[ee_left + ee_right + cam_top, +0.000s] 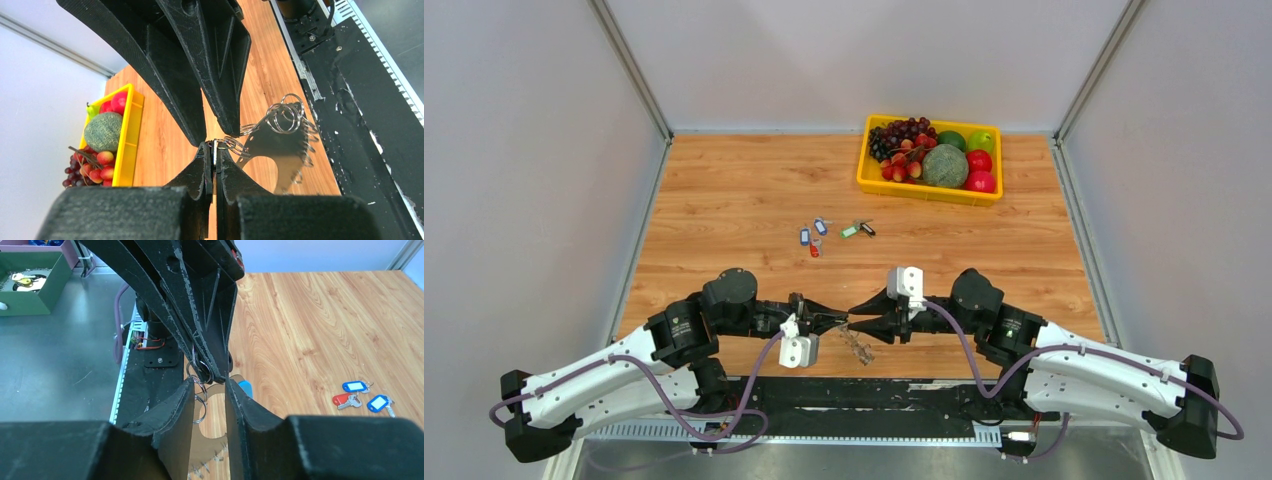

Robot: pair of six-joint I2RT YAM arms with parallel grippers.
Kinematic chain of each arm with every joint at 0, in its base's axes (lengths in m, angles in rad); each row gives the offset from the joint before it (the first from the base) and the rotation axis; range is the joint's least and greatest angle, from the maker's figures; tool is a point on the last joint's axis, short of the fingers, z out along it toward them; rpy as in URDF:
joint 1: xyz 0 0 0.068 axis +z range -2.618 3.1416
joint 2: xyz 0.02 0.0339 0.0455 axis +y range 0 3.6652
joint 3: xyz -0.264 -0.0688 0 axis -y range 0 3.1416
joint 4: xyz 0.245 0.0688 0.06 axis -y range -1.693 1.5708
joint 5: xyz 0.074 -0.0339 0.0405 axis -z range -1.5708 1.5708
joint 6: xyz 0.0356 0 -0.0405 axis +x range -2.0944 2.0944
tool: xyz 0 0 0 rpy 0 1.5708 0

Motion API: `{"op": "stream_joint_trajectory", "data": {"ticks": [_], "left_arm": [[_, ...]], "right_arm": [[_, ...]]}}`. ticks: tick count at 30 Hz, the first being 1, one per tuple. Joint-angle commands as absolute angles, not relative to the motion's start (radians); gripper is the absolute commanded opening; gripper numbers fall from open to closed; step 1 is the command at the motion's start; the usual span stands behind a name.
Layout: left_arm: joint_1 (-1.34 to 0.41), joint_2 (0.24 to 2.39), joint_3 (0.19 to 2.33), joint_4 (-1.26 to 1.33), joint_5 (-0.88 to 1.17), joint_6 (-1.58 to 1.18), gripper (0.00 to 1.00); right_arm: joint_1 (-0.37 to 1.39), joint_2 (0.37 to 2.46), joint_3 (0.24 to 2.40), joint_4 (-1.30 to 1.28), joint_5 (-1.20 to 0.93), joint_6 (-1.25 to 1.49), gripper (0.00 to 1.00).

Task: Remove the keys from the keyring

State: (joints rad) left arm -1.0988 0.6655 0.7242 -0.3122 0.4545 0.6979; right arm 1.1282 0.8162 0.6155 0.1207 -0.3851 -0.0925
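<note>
The keyring point(861, 348), a flat grey hoop with a jagged edge and several small wire rings, hangs between the two grippers just above the table's near edge. My left gripper point(839, 320) is shut on a small wire ring of it point(215, 147); the hoop point(285, 150) hangs to its right. My right gripper point(856, 322) is open, its fingers point(192, 390) on either side of the left fingertips and the hoop point(212, 447), whose blue section point(245, 388) shows. Loose keys lie on the table: blue point(804, 237), red point(815, 247), green point(850, 231) and black point(867, 228). Some also show in the right wrist view point(355, 386).
A yellow tray point(864, 170) with grapes, a melon and other fruit stands at the back right; it also shows in the left wrist view point(127, 135). A black base strip point(864, 395) runs along the near edge. A green box point(30, 280) stands off the table.
</note>
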Motion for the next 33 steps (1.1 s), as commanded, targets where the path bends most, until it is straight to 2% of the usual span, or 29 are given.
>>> {"op": "stream_joint_trajectory", "data": {"ticks": [1,6,21,24,27,33], "left_arm": [[-1.101,0.655,0.733,-0.236,0.469,0.709,0.0],[-1.101,0.655,0.732,-0.236,0.47,0.709,0.0],[-1.101,0.653,0.732,-0.238,0.469,0.71,0.0],[-1.101,0.653,0.732,-0.238,0.468,0.71,0.0],[-1.101,0.656,0.732,-0.237,0.469,0.71,0.0],[-1.102,0.652,0.732,-0.238,0.466,0.711,0.0]], "right_arm": [[1.14,0.792,0.605,0.13,-0.31,-0.031,0.33],[1.139,0.752,0.593,0.159,-0.259,-0.005,0.35],[1.148,0.85,0.619,0.179,-0.381,0.017,0.31],[1.15,0.853,0.62,0.181,-0.382,0.016,0.18],[1.15,0.854,0.624,0.184,-0.386,0.015,0.01],[1.148,0.805,0.622,0.186,-0.314,0.073,0.0]]}}
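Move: The wire ring that the right hand goes for sticks out of the left fingertips, about 1 cm to the left of the right hand's point and 1 cm below; from the left hand it lies about 1 cm to the right. The grey-and-blue holder with the other rings hangs some 9 cm below the right hand, 1 cm back and 2 cm to its right. On the table, about 24 cm lower, the red key tag lies 25 cm ahead and 8 cm left, the green one 28 cm straight ahead. The ring at the left fingertips stays pinched there while the right hand, its fingers astride those tips, first eases about 1 cm forward and to the right, then drops some 2 cm, coming back and left against the ring. The right wrist rolls slightly, and its fingers close from about a third open to shut, pinching the ring just below the left tips. ##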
